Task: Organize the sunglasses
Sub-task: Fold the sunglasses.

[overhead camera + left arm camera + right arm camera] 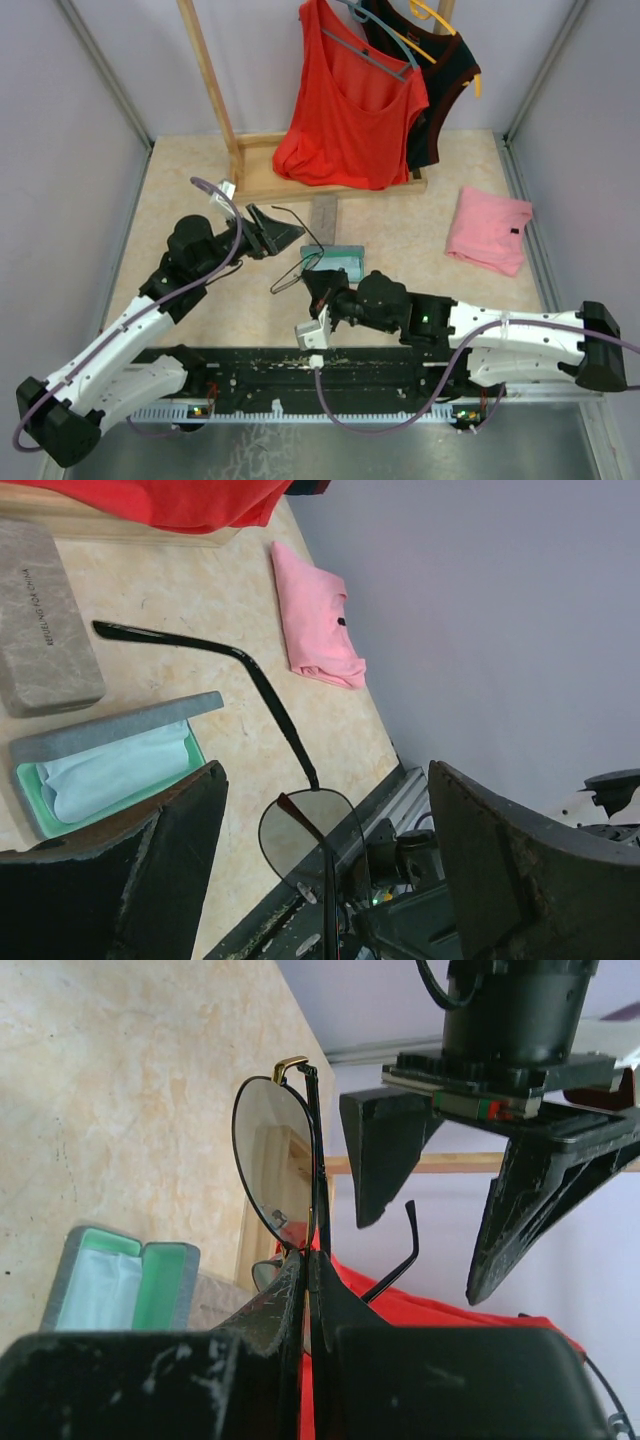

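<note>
One pair of sunglasses (303,262) is held above the table between the two arms. My right gripper (308,1265) is shut on its thin dark frame beside a lens (268,1165). In the top view that gripper (320,286) points up and to the left. My left gripper (278,228) stands open just left of the glasses. In the left wrist view a lens (300,832) hangs between its wide-apart fingers (175,870) without touching them, and one long arm of the glasses (255,675) stretches away over the table. The second lens is mostly hidden behind my right fingers.
An open grey case (336,262) with a green lining holds a light blue cloth (115,770). A shut grey case (45,620) lies behind it. A folded pink garment (488,230) lies at the right. A wooden rack (250,170) carries red and black tops at the back.
</note>
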### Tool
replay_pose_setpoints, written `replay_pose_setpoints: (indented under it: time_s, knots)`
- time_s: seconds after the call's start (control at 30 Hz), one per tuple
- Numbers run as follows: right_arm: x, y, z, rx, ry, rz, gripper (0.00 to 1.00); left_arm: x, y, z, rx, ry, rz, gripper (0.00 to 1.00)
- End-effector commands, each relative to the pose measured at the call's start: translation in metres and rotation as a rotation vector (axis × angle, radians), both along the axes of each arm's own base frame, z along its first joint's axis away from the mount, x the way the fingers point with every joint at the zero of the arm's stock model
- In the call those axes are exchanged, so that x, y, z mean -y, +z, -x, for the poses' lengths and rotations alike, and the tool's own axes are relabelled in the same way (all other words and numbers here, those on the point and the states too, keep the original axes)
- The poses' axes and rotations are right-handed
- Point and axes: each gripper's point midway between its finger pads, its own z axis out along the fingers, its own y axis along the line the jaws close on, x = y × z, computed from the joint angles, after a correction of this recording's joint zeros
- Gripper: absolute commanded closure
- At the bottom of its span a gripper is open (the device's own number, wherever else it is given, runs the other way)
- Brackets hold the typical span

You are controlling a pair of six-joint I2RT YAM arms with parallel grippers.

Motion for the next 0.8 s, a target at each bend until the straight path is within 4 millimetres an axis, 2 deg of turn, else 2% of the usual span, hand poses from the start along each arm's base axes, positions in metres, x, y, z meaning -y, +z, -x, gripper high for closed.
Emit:
replay_pose_setpoints:
  time_s: [0.0, 0.23, 0.4, 0.67, 0.77]
  knots:
    - [-0.012, 0.046, 0.003, 0.091, 0.006, -0.097, 1.00, 0.011, 0.018, 0.002, 0.049, -0.057, 0.069, 0.16]
    - [-0.021, 0.055, 0.010, 0.125, 0.017, -0.106, 1.00, 0.018, 0.006, -0.006, 0.029, -0.069, 0.038, 0.26]
    - [-0.028, 0.058, 0.016, 0.132, 0.034, -0.104, 1.00, 0.022, 0.002, -0.009, 0.024, -0.075, 0.054, 0.38]
    - [-0.034, 0.055, 0.023, 0.128, 0.052, -0.086, 1.00, 0.022, 0.003, -0.013, 0.039, -0.061, 0.060, 0.65]
    - [-0.034, 0.053, 0.023, 0.125, 0.049, -0.077, 1.00, 0.022, 0.004, -0.013, 0.044, -0.060, 0.057, 0.79]
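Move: The sunglasses' open temple hangs just off the left gripper's fingertips, its middle about 4 cm right, 2 cm ahead and 2 cm lower. Down on the table, some 24 cm below the left hand, the open green case lies 8 cm right and 7 cm back, the closed grey case 7 cm right and 4 cm ahead. From the right gripper, already pinching the frame, that temple lies about 8 cm ahead, 1 cm left and 2 cm up. Ease the left gripper about 2 cm right and a little forward onto the curved end of the open temple, narrowing its wide-open fingers around it to under a third open. Meanwhile keep the right gripper shut on the frame and carry the sunglasses some 3 cm left, 2 cm back and slightly up, so the temple comes in between the left fingers. ##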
